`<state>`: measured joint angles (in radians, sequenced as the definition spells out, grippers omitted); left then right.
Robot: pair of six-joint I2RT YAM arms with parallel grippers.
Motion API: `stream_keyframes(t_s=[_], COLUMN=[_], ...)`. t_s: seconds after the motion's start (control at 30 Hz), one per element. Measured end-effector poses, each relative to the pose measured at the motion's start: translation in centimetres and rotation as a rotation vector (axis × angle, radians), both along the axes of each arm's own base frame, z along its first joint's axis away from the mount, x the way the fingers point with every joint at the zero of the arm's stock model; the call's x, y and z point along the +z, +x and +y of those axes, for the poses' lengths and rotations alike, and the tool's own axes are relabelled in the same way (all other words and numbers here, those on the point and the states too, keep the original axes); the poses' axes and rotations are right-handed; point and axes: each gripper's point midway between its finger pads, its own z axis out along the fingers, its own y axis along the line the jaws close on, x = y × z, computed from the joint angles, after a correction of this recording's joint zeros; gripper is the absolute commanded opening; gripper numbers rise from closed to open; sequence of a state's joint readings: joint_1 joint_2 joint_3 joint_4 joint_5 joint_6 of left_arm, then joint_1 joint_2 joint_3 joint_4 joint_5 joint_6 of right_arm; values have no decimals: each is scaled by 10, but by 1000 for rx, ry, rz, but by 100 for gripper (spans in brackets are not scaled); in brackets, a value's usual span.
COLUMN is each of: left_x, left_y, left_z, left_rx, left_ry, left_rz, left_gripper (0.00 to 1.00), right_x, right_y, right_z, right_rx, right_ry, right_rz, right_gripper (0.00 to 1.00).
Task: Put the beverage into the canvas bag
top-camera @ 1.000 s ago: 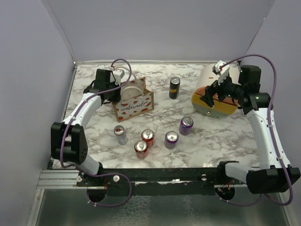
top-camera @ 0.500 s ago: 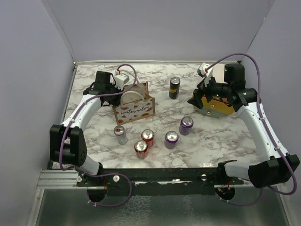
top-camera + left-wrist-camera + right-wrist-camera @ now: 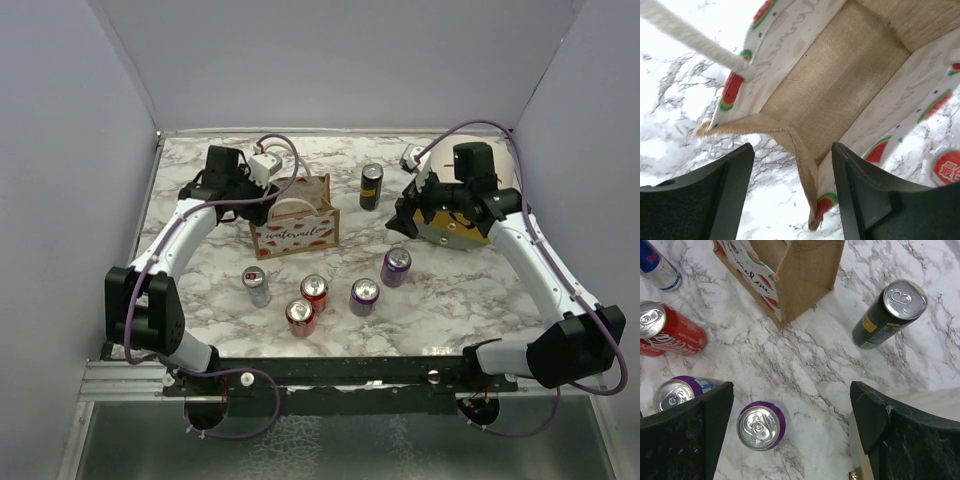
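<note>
The canvas bag stands upright at the back left, its mouth open; in the left wrist view the canvas bag shows a bare burlap floor. My left gripper hovers over its left rim. That gripper is open, with the bag's near corner between the jaws and touching neither. Several beverage cans stand on the marble: a black can, a purple can, a second purple can and a red can. My right gripper hangs wide open and holds nothing; below the gripper stands the purple can.
A peach-and-yellow domed container sits at the back right, partly under my right arm. Another red can and a silver-blue can stand near the front left. The bag's white rope handle crosses the left wrist view. Walls close in the table's back and sides.
My left gripper has opened and let go of the bag's rim; the bag has shifted right. My right arm has swung left from the domed container to above the cans.
</note>
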<state>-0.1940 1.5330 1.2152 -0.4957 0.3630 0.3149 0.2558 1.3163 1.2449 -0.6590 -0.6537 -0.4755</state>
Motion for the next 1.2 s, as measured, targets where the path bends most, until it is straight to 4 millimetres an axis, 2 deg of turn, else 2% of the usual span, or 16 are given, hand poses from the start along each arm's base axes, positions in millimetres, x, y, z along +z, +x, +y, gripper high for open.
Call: stream_keyframes(t_s=[0.07, 0.1, 0.3, 0.4, 0.43, 0.47, 0.5, 0.67, 0.83, 0.97, 1.1, 1.2], left_x=[12, 20, 80, 93, 91, 87, 86, 64, 31, 5, -15, -24], left_y=[-2, -4, -34, -58, -67, -84, -89, -141, -180, -197, -202, -200], left_z=[6, 9, 24, 29, 29, 30, 30, 27, 30, 32, 31, 26], left_rx=[9, 14, 20, -20, -44, -90, -102, -268, -410, -480, -518, -538], left_ry=[21, 33, 62, 83, 93, 107, 110, 141, 186, 207, 215, 210], left_rz=[-40, -69, -235, -263, -255, -231, -223, -103, 24, 107, 133, 135], left_gripper=[87, 90, 92, 93, 93, 93, 93, 93, 93, 93, 92, 88], right_x=[-4, -5, 0, -1, -3, -6, -7, -9, -7, -6, -6, -7], right_y=[-1, -1, 4, 4, 4, 3, 3, -1, 0, -1, -7, -9], right_z=[1, 1, 4, 5, 5, 4, 4, 2, 2, 2, 1, 0], right_rx=[4, 4, 6, 8, 8, 8, 8, 24, 25, 25, 24, 24], right_ry=[4, 5, 23, 33, 33, 32, 32, 22, 29, 34, 38, 40], right_rz=[5, 7, -19, -29, -30, -31, -31, -76, -113, -134, -143, -144], right_gripper=[100, 100, 100, 100, 100, 100, 100, 100, 100, 100, 100, 100])
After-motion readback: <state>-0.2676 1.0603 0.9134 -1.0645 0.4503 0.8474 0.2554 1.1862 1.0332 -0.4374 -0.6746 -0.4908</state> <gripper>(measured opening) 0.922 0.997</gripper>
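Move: The silver can stands about 18 cm back from the left hand, 1 cm to its right, its middle some 10 cm lower. The bag's centre is about level fore-and-aft with that hand, 9 cm to the right and 6 cm below, with the left side wall between the fingers. The farther red can is 14 cm right and 19 back, the nearer red can 11 right and 25 back. From the right hand, the silver can lies roughly 34 cm left, 10 back, 15 down. Coming free of the bag's left side wall, the left hand goes on opening to nearly full width as it rises some 9 cm, then travels back to the silver can, sinking about 12 cm, for roughly 20 cm back in all. Meanwhile the wrist swings about 30 degrees clockwise, leaving the fingers slanting down to the right around the can's top, no grip yet. ##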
